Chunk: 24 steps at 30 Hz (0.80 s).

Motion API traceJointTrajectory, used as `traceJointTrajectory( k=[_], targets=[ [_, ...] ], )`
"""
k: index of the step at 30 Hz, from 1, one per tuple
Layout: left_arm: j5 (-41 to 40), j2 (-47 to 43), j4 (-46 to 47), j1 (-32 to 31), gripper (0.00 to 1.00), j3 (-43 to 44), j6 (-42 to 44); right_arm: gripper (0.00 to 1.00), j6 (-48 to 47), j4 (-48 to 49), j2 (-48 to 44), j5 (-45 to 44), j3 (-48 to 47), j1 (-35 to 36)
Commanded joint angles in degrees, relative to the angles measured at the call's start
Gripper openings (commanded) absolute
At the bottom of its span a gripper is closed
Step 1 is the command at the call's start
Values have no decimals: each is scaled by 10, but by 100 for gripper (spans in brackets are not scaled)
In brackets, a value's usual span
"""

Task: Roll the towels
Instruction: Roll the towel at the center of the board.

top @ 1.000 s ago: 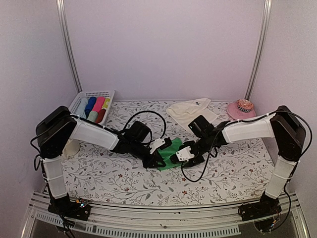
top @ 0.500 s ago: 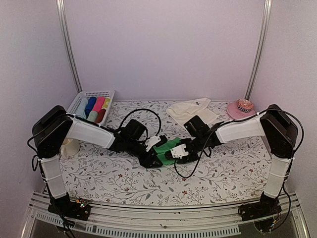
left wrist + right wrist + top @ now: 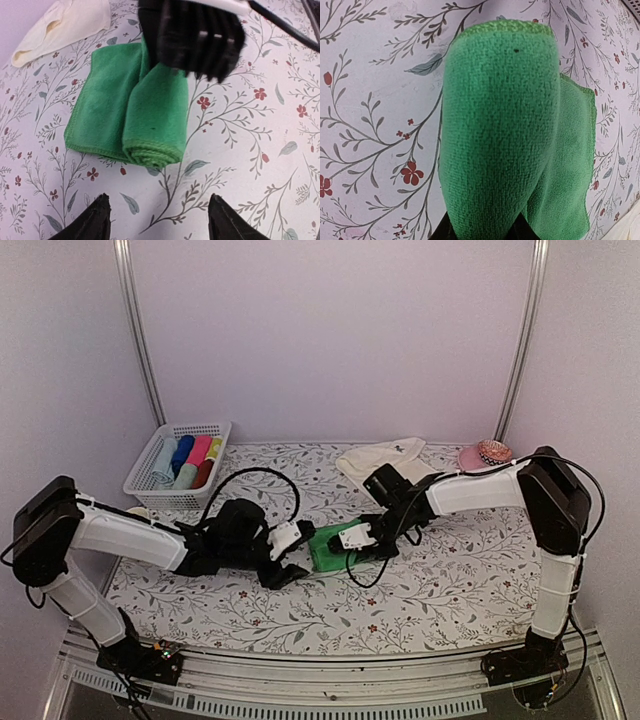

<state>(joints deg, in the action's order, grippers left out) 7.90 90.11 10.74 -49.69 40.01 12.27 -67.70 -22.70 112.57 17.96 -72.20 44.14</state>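
Note:
The green towel (image 3: 322, 543) lies mid-table, half rolled: a thick roll (image 3: 156, 117) beside its flat part (image 3: 100, 102). My right gripper (image 3: 485, 231) is shut on the roll's far end (image 3: 500, 130), one fingertip on each side. My left gripper (image 3: 159, 220) stands open just short of the roll's near end, nothing between its fingers (image 3: 95, 222). In the top view it (image 3: 290, 565) sits left of the towel. The cream-white towel (image 3: 385, 462) lies crumpled at the back, and its edge (image 3: 65, 22) shows in the left wrist view.
A white basket (image 3: 190, 427) with several coloured rolls stands at the back left. A pink dish (image 3: 485, 455) sits at the back right. Both arms' black cables loop over the flowered tabletop (image 3: 450, 580) near the towel.
My left gripper opened, let go of the green towel and drew back to the left. My right gripper closed on the roll and moved left with it.

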Motion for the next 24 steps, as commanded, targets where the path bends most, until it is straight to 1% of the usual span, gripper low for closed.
traceJointTrajectory(
  k=[1, 9, 17, 21, 24],
  targets=[
    [-109, 2, 90, -60, 67, -31, 54, 22, 8, -110, 36, 26, -21, 2],
    [-218, 72, 188, -141, 69, -31, 124, 23, -2, -170, 51, 49, -45, 2],
    [-288, 124, 288, -185, 69, -34, 183, 24, -9, -196, 59, 59, -55, 1],
    [-287, 127, 310, -190, 69, -39, 195, 24, -14, -213, 65, 62, -62, 2],
    [-261, 117, 335, -193, 69, -53, 200, 24, -15, -221, 68, 62, -65, 1]
  ],
)
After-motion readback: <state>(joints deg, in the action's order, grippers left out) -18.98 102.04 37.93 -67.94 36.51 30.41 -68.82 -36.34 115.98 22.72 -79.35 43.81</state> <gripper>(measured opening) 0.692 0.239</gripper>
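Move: The green roll's left end lies about 5 cm to the left gripper's right, level with it fore and aft and some 5 cm below. The unrolled flap stretches beyond, its middle roughly 6 cm ahead of the left hand, 8 cm right and 7 cm down. The right fingers already grip the roll; its left end is about 9 cm to their left, a centimetre nearer the base, at about their height. Bring the left gripper, still wide open, about 6 cm to the right and 3 cm back towards the roll's left end, dipping a couple of centimetres before rising a little at the finish; swing its fingers up by some 30 degrees so they point more forward. Keep the right fingers shut on the roll and draw it about 2 cm back, letting their tips tilt towards the base. ##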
